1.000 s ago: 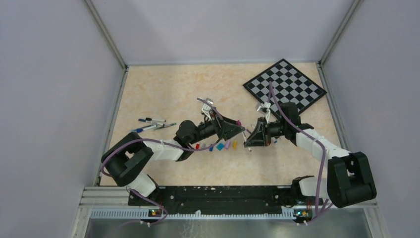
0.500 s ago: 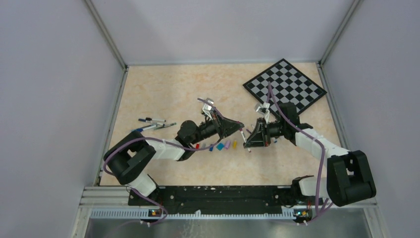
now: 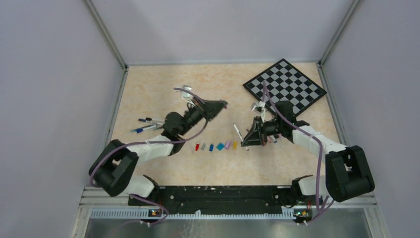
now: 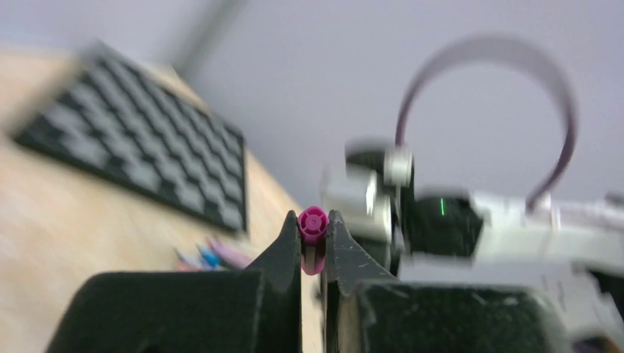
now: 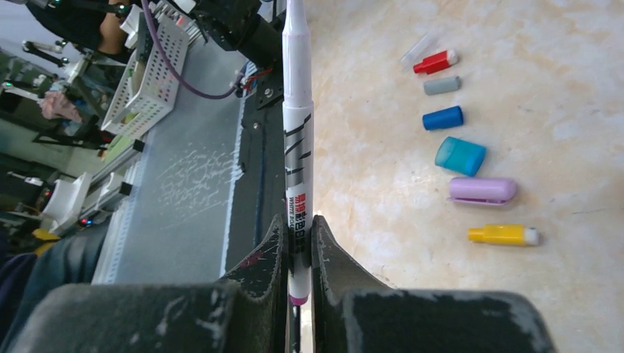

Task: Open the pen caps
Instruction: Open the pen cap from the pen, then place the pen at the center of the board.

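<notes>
My left gripper (image 3: 224,104) (image 4: 313,229) hangs above the table, shut on a magenta pen cap (image 4: 313,220) pinched at its fingertips. A hand's width to its right, my right gripper (image 3: 246,143) (image 5: 298,228) is shut on the lower end of a white-bodied marker pen (image 5: 297,132) (image 3: 239,134), whose uncapped tip points away from the fingers. Loose pen caps lie in a row on the table: red (image 5: 434,62) (image 3: 197,147), grey (image 5: 441,85), blue (image 5: 443,118), teal (image 5: 460,156), pink (image 5: 483,190) and yellow (image 5: 502,234) (image 3: 235,144).
A chessboard (image 3: 285,87) (image 4: 140,162) lies at the back right. Several thin pens (image 3: 148,124) lie near the left wall. A few more pens (image 3: 273,139) lie under my right arm. Walls enclose the table on three sides.
My left gripper shut on the magenta cap at the marker's tip and swung up and to the left with it. My right gripper kept the marker and shifted slightly left.
</notes>
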Available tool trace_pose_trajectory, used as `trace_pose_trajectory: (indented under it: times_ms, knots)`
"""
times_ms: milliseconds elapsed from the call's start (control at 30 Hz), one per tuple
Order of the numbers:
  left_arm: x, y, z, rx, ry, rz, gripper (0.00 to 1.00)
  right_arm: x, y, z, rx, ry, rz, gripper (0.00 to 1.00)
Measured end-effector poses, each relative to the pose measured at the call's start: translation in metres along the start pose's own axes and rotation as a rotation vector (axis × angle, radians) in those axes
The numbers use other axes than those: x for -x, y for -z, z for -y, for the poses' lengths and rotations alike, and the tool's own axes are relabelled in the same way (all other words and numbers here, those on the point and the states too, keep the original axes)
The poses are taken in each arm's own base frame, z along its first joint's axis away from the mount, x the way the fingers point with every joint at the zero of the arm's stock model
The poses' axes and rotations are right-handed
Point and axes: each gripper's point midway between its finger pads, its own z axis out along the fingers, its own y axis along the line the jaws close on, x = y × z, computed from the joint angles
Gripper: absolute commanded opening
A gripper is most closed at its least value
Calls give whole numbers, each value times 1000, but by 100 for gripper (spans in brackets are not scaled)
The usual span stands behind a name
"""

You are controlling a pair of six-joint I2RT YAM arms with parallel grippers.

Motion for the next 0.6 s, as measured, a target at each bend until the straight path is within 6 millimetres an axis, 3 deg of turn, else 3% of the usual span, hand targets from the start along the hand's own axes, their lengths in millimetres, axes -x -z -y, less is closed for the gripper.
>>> trace_pose_trajectory:
  times_ms: [133, 233, 333, 400, 500, 600]
  knots:
    - [108, 10, 3, 69, -116, 320, 0, -14, -5, -2, 16, -60, -36, 0]
    - [147, 19, 26, 54, -171, 444, 0, -22, -6, -1, 9, -88, -58, 0]
    - [156, 24, 35, 52, -193, 462, 0, -26, -4, 8, -49, -81, -94, 0]
    - [150, 26, 33, 71, -198, 422, 0, -22, 0, 18, -115, -33, -121, 0]
    - [132, 30, 28, 96, -192, 321, 0, -11, 16, 38, -244, 74, -140, 0]
    - [101, 39, 24, 102, -172, 187, 0, -2, 46, 57, -408, 137, -133, 0]
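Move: Low over the table, the uncapped pen in the right hand is bound for the laid-out pens: their pink highlighter lies about 17 cm ahead and 12 cm right, 12 cm below; the dark pen, about 15 cm ahead and 7 cm right; the yellow cap, some 12 cm ahead and 3 cm left. The left hand holds the magenta cap about 22 cm above the table; the yellow cap ending the cap row lies about 4 cm ahead and 1 cm right of it, the purple cap 4 cm ahead and 3 cm left. Swinging clear with the magenta cap still pinched, the left hand shoots up some 12 cm and about 9 cm left, with a little forward, turning counter-clockwise, then starts sinking and turning back. The right hand keeps its grip on the pen, dips about 3 cm, then sweeps forward and right towards the laid-out pens, its fingers tipping down some 20 degrees and swinging clockwise. ##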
